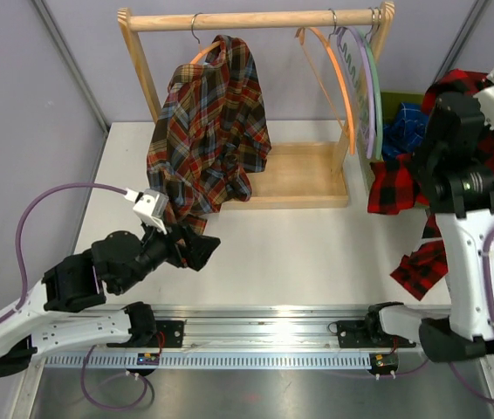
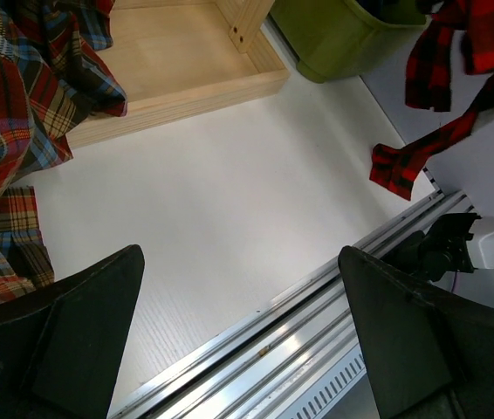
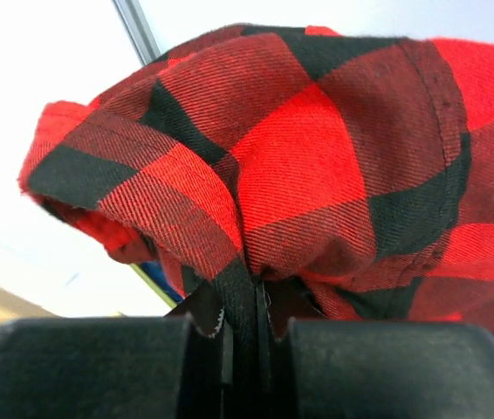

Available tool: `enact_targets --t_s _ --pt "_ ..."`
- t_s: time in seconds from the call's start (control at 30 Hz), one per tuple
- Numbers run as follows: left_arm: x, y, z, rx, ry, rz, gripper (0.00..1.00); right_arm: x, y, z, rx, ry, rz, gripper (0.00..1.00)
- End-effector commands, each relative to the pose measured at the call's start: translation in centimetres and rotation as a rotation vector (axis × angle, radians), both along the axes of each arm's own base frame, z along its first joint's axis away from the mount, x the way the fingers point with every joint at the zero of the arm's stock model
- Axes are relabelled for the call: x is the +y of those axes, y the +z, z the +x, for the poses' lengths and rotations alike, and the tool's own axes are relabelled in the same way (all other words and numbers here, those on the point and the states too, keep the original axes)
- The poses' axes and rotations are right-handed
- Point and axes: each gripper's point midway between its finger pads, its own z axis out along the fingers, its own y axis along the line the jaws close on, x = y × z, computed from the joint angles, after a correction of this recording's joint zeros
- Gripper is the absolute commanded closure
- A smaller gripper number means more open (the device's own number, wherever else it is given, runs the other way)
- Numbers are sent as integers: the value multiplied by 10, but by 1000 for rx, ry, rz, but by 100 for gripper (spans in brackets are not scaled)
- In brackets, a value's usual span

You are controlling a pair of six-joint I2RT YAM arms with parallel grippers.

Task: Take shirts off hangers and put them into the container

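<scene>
The brown, navy and orange-red tartan shirt (image 1: 208,131) hangs on an orange hanger (image 1: 196,58) at the left of the rack rail. My left gripper (image 1: 199,249) hovers well above the table just in front of its hem, open and empty; in the left wrist view the left gripper (image 2: 238,253) has only bare table and metal rail between its fingers. My right gripper (image 3: 256,323) is shut on a fold of the red-and-black shirt (image 3: 317,148). That shirt (image 1: 483,140) is held up at the far right, over and beside the olive-green container (image 1: 395,98), with a sleeve (image 1: 421,262) trailing to the table.
Empty orange (image 1: 345,83) and pale green and lilac hangers (image 1: 369,87) hang at the right end of the wooden rack (image 1: 256,19). Its tray (image 1: 304,175) lies behind the left gripper. A blue shirt (image 1: 404,127) lies in the container. A metal rail (image 1: 264,332) runs along the near edge.
</scene>
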Motion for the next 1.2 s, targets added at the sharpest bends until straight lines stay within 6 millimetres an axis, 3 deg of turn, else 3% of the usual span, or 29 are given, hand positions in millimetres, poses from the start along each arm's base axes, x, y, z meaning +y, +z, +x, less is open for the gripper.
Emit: enact_targets --t_s 0.0,0.07,0.1,0.13,0.17,0.2,0.23,0.27,0.37,0.4,0.43,0.47,0.5,0.53,0.57,0.6,0.63,0.67,0.83,0.93,0.97,1.0,1.07,1.1,1.13,1.17 --pt "4 15 -2 -19 1 -72 3 9 -12 41 79 188 42 100" --pt "7 16 -2 -26 5 -72 3 -9 -12 58 85 167 56 100" --pt "7 17 -2 -29 4 -70 2 -14 4 62 46 187 63 100" --pt "8 20 -2 -34 5 -72 2 -27 -2 77 69 167 68 100" --pt "6 19 -1 -33 4 -63 2 -29 1 83 70 183 72 100" --pt "5 19 -1 -33 2 -58 2 -31 20 86 24 192 61 100" --pt "5 22 -1 -38 1 -59 2 -38 16 101 36 193 65 100" --pt "2 22 0 -37 -3 -50 2 -35 38 103 -9 224 44 100" --pt "-2 25 1 -40 -10 -38 2 -39 51 130 -37 243 8 100" --pt "-4 24 2 -40 -11 -26 2 -38 76 128 -84 256 -38 100" --pt "-5 24 2 -41 -12 -19 2 -39 71 148 -73 269 -52 100" --pt "-6 24 3 -40 -10 -14 2 -39 78 154 -83 284 -71 100" --pt "-7 25 4 -40 -8 -12 2 -38 101 150 -140 295 -103 100" --pt "-9 26 5 -41 -10 -13 2 -40 97 164 -136 309 -109 100" --pt "-10 25 4 -40 -15 -11 2 -38 115 165 -200 321 -136 100" --pt "-12 25 5 -40 -16 -15 2 -40 119 169 -220 315 -156 100" --pt "-14 23 5 -36 -16 -9 2 -41 145 165 -319 304 -192 100" --pt "-16 23 5 -33 -22 -13 2 -42 148 169 -339 306 -207 100" --pt "-16 20 6 -21 -10 -8 1 -39 208 164 -592 315 -338 100" --pt "-18 16 8 -8 0 2 1 -33 230 168 -715 351 -413 100" --pt "-17 13 9 -2 10 12 1 -28 255 146 -792 349 -443 100" --pt "-18 12 10 2 14 19 1 -28 257 148 -805 359 -448 100" --pt "-22 9 12 12 22 33 1 -33 244 171 -816 388 -426 100" --pt "-22 9 13 11 25 36 1 -34 242 174 -825 397 -420 100" --pt "-24 9 14 10 24 37 1 -31 251 165 -879 413 -436 100" --pt "-26 10 14 11 23 37 1 -33 239 180 -870 452 -410 100"
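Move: The right hand already holds the red-and-black shirt high up; the green container with the blue shirt in it lies about 15 cm ahead of it, 6 cm to its left and some 38 cm below. The green hanger hangs roughly 14 cm ahead and 22 cm left, about 12 cm lower, the orange hanger some 6 cm farther left. From the left hand the container is about 30 cm ahead, 43 cm right and 21 cm lower. Keeping its shut grip on the bunched red-and-black shirt, the right hand sweeps quickly forward about 21 cm, drifting slightly right, dips a few centimetres at first and then climbs to some 20 cm above its starting height, high over the container's far right side. As it rises, the wrist tips the fingers from nearly level to some 40 degrees upward and turns them counter-clockwise to point more forward, drawing up the shirt's hanging tail. ##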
